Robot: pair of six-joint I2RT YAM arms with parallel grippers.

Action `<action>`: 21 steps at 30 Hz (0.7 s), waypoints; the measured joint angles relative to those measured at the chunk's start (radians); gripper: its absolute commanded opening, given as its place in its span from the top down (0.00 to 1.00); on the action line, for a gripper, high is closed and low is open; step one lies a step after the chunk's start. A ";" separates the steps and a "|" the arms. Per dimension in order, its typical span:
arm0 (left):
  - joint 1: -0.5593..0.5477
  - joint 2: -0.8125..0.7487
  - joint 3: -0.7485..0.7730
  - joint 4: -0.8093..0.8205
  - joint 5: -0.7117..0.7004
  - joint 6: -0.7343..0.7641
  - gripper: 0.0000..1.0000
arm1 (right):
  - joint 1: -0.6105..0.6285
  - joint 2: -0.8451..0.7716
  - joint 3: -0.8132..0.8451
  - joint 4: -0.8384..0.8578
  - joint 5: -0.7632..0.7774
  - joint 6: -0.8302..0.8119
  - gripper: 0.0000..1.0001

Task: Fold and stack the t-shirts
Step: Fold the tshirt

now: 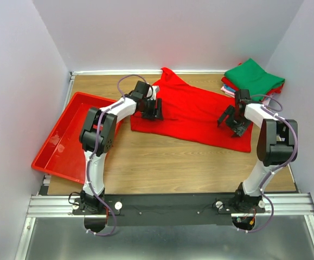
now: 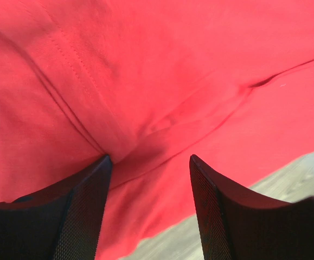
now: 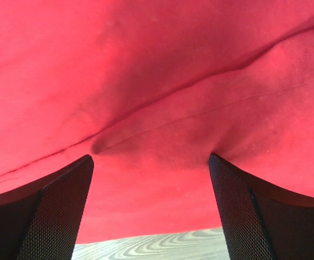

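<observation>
A bright red t-shirt (image 1: 192, 112) lies spread across the far middle of the wooden table. It fills the left wrist view (image 2: 162, 81) and the right wrist view (image 3: 157, 70). My left gripper (image 1: 152, 110) is open, its fingers (image 2: 81, 211) pressed down on the shirt's left edge with cloth between them. My right gripper (image 1: 232, 122) is open on the shirt's right part, fingers (image 3: 243, 211) touching the cloth near its front hem. A stack of folded shirts with a green one (image 1: 254, 78) on top sits at the far right corner.
A red plastic tray (image 1: 64, 138) lies at the left side of the table. White walls enclose the table on three sides. Bare wood (image 1: 173, 162) runs between the shirt and the arm bases.
</observation>
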State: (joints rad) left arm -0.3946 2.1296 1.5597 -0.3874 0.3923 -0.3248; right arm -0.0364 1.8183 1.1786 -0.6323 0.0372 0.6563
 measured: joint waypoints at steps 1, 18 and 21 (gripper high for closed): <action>0.000 -0.012 -0.032 0.029 -0.003 -0.002 0.33 | 0.000 -0.002 -0.003 0.005 -0.002 -0.001 0.08; 0.006 -0.266 -0.433 0.214 -0.050 -0.013 0.33 | -0.002 -0.233 -0.278 0.027 -0.096 0.070 0.07; 0.006 -0.304 -0.483 0.224 -0.052 -0.016 0.33 | -0.002 -0.280 -0.331 0.016 -0.127 0.093 0.07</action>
State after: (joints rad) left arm -0.3882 1.8259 1.0767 -0.1638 0.3405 -0.3408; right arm -0.0383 1.5379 0.8474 -0.6163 -0.0895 0.7498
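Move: Both open hands are already down at the folded red t-shirt. Its middle is about 18 cm to the left hand's right and 2 cm back; from the right hand it is some 18 cm left and 5 cm ahead. The far sleeve tip is about 18 cm ahead and 6 cm right of the left hand, the red bin some 35 cm left and 10 cm back. The stack of folded shirts lies 20 cm ahead and 12 cm right of the right hand. Resting open fingertips on the t-shirt, both hands drag it back towards the robot's base, neither gripping. The left draws back about 7 cm while drifting 4 cm left and settling slightly lower; the right starts a moment later, sliding level about 8 cm back and a little left, its wrist rolling gently. The fingers keep their spread. ##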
